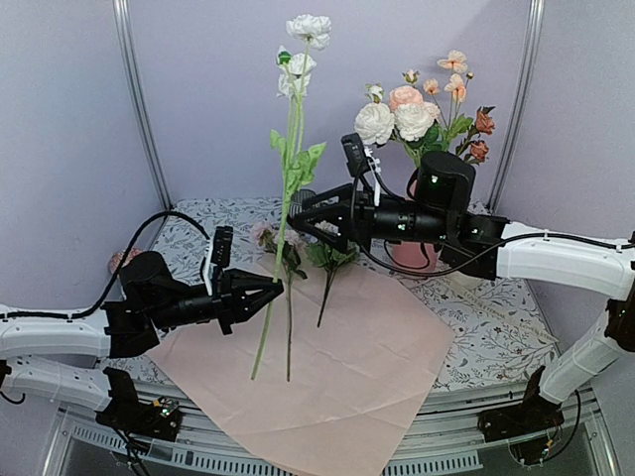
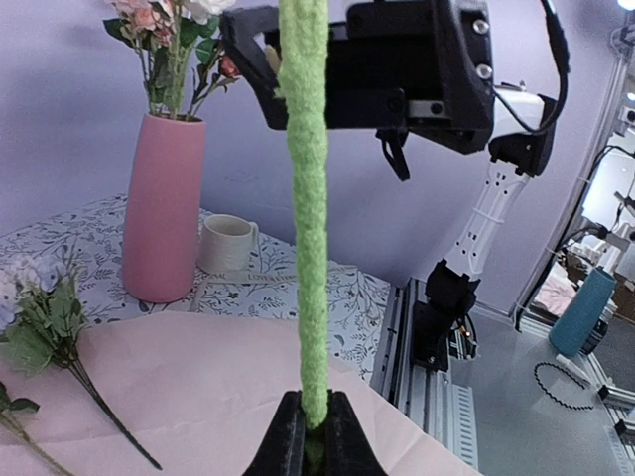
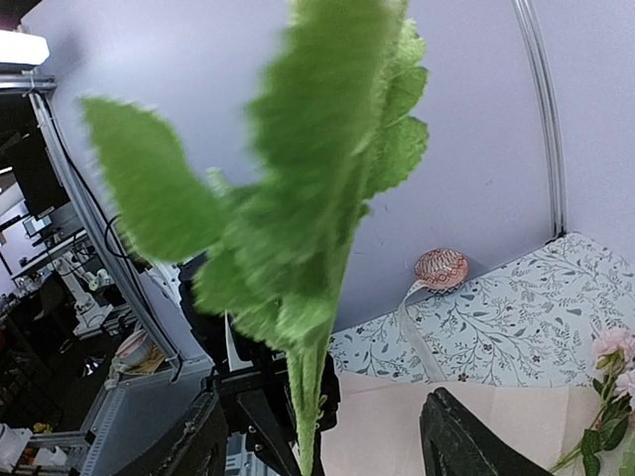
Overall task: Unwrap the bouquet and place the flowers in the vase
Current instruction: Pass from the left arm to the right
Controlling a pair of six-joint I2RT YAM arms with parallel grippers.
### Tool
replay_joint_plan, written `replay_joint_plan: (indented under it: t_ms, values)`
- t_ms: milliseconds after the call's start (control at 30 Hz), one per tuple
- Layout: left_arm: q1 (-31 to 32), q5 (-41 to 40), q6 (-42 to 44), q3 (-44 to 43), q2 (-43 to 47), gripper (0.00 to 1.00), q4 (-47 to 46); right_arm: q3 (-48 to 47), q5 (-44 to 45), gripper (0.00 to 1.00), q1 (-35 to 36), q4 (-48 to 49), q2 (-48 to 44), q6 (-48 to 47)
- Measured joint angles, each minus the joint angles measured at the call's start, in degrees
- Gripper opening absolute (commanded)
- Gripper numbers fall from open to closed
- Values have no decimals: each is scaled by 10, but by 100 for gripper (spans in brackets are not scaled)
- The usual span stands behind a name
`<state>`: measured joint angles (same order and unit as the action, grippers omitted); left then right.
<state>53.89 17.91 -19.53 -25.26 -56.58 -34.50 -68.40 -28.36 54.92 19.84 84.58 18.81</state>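
A long green stem (image 2: 308,228) with white blooms (image 1: 308,30) on top stands upright over the pale pink paper (image 1: 337,377). My left gripper (image 1: 270,293) is shut on the low part of this stem, its fingertips (image 2: 293,426) pinching it. Higher up, my right gripper (image 1: 300,214) stands open, with the leafy stem (image 3: 310,397) between its spread fingers (image 3: 466,436) and touching neither. The pink vase (image 2: 164,208) stands at the back right, with several flowers (image 1: 407,114) in it. In the top view the vase (image 1: 409,258) is mostly hidden by my right arm.
Two more flowers (image 1: 290,260) (image 1: 332,256) lie on the paper below my right gripper. A cream mug (image 2: 228,243) stands beside the vase, with a cream ribbon (image 2: 238,281) lying before it. A rounded red-patterned ornament (image 3: 440,268) sits at the far left.
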Motion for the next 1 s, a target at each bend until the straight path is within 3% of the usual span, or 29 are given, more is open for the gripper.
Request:
replay_joint_plan:
  t_ms: [333, 600, 1000]
  values:
    - [10, 25, 24, -10, -19, 8, -5, -48, -16, 55, 3, -62, 30, -21]
    - [11, 27, 32, -10, -20, 8, -4, -54, -37, 40, 6, -66, 34, -22]
    - [12, 30, 35, -11, -23, 9, -4, -52, -65, 10, 6, -43, 38, -10]
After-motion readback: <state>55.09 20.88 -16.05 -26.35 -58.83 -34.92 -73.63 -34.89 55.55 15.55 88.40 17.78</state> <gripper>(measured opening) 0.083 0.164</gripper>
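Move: My left hand still holds the white flowers upright by their stem; the right fingers they go to hang about 10 cm above it, 3 cm ahead and 2 cm to its right. From my open right hand, the stem stands about 2 cm to the left and 1 cm back, nearly between the fingers. The lavender flower lies some 22 cm ahead, 6 cm right and 34 cm below; the vase stands about 24 cm ahead, 26 cm right, its middle 21 cm lower. I close my right fingers from wide open to almost shut on the stem, just under the leaves, easing that hand about 2 cm left and then about 1.5 cm back. My left hand keeps its pinch lower down, settling roughly 1 cm back and 1 cm right before it holds still. ##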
